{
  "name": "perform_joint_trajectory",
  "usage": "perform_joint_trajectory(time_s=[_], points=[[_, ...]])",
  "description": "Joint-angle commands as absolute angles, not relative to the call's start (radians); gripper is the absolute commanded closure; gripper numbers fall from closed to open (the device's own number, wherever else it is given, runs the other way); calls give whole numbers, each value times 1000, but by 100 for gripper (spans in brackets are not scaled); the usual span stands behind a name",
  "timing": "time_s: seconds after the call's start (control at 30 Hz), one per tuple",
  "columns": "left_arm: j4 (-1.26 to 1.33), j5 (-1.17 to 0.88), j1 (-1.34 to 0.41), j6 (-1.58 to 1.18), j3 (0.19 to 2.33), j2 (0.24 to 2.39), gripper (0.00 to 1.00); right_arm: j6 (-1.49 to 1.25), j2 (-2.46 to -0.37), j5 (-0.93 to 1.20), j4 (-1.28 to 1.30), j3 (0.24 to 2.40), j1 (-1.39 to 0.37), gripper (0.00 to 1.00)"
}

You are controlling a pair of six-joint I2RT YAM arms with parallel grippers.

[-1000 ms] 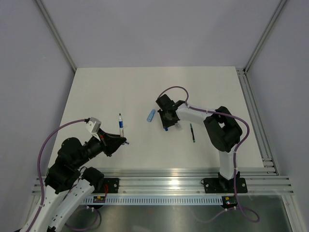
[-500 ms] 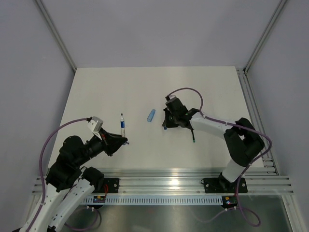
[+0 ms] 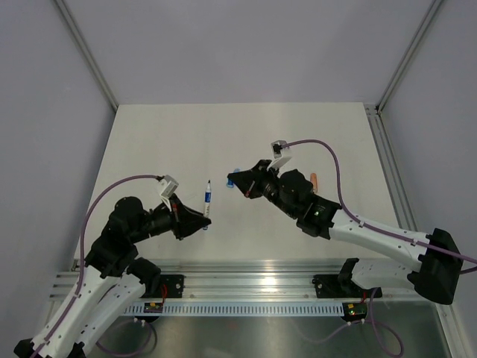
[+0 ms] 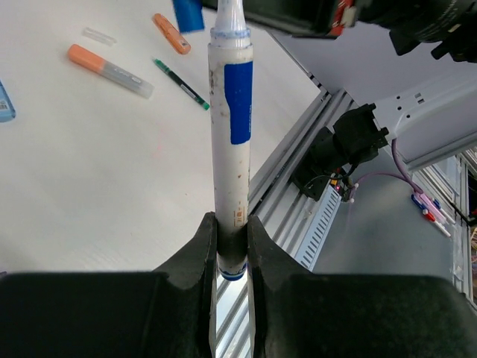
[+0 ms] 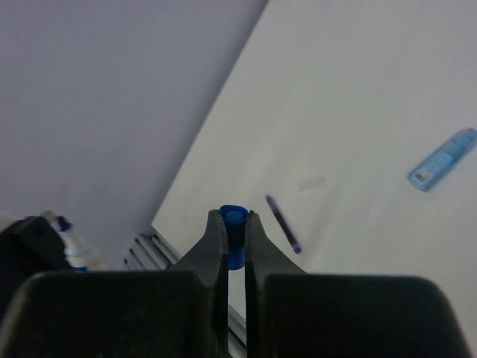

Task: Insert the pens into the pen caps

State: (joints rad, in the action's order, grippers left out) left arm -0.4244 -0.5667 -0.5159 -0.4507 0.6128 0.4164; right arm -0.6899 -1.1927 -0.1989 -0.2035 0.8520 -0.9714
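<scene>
My left gripper (image 4: pixel 231 221) is shut on the lower end of a white pen (image 4: pixel 229 142) with a blue label, which is raised off the table. In the top view this pen (image 3: pixel 208 192) slants up from the left gripper (image 3: pixel 202 215) toward the right one. My right gripper (image 5: pixel 233 218) is shut on a small blue pen cap (image 5: pixel 234 233), held in the air with its round end facing outward. Seen from above, the right gripper (image 3: pixel 242 184) hovers a short way to the right of the pen's tip.
On the table lie a clear pen with an orange end (image 4: pixel 110 68), an orange highlighter (image 4: pixel 171 33), a thin green-tipped pen (image 4: pixel 182 83), a clear cap (image 4: pixel 99 35), a thin purple pen (image 5: pixel 283 224) and a light blue highlighter (image 5: pixel 442 159). The rail (image 3: pixel 253 283) runs along the near edge.
The right gripper closed on the blue cap, lifted it and swung left. The left arm carried the white pen slightly to the right, and the two grippers now stand close together.
</scene>
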Motion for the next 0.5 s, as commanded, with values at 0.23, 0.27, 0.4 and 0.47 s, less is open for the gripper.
perform_joint_trajectory(time_s=[0.23,0.27,0.4,0.47], points=[[-364,-644,-511,-463,580,410,100,-684,-1218,-367,-449,946,-1074,100],[-359,-647,-512,-466,578,411,100,-681,-1223,-370,-452,951,-1075,100],[-360,-652,-512,-465,577,413,100,-666,-1246,-383,-437,982,-1086,100],[-360,-650,-512,-465,577,413,100,-660,-1252,-379,-439,989,-1092,100]])
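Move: The right hand holds the blue cap; the upright pen's tip, in the left hand, lies about 5 cm to this hand's left, 6 cm nearer the bases and perhaps 8 cm higher. On the table some 26 cm below, the light-blue highlighter lies about 16 cm ahead and 2 cm left, the purple pen about 2 cm ahead and 17 cm left. From the left hand the pen's tip is roughly 10 cm above and 6 cm forward, straight ahead. Rising about 7 cm and drifting some 3 cm left, the right hand carries the pinched blue cap up towards the height of the pen's tip, slowing as it goes, its fingers tipping upward by about 15 degrees. The left hand keeps its grip low on the upright pen and sinks only about 1 cm. ##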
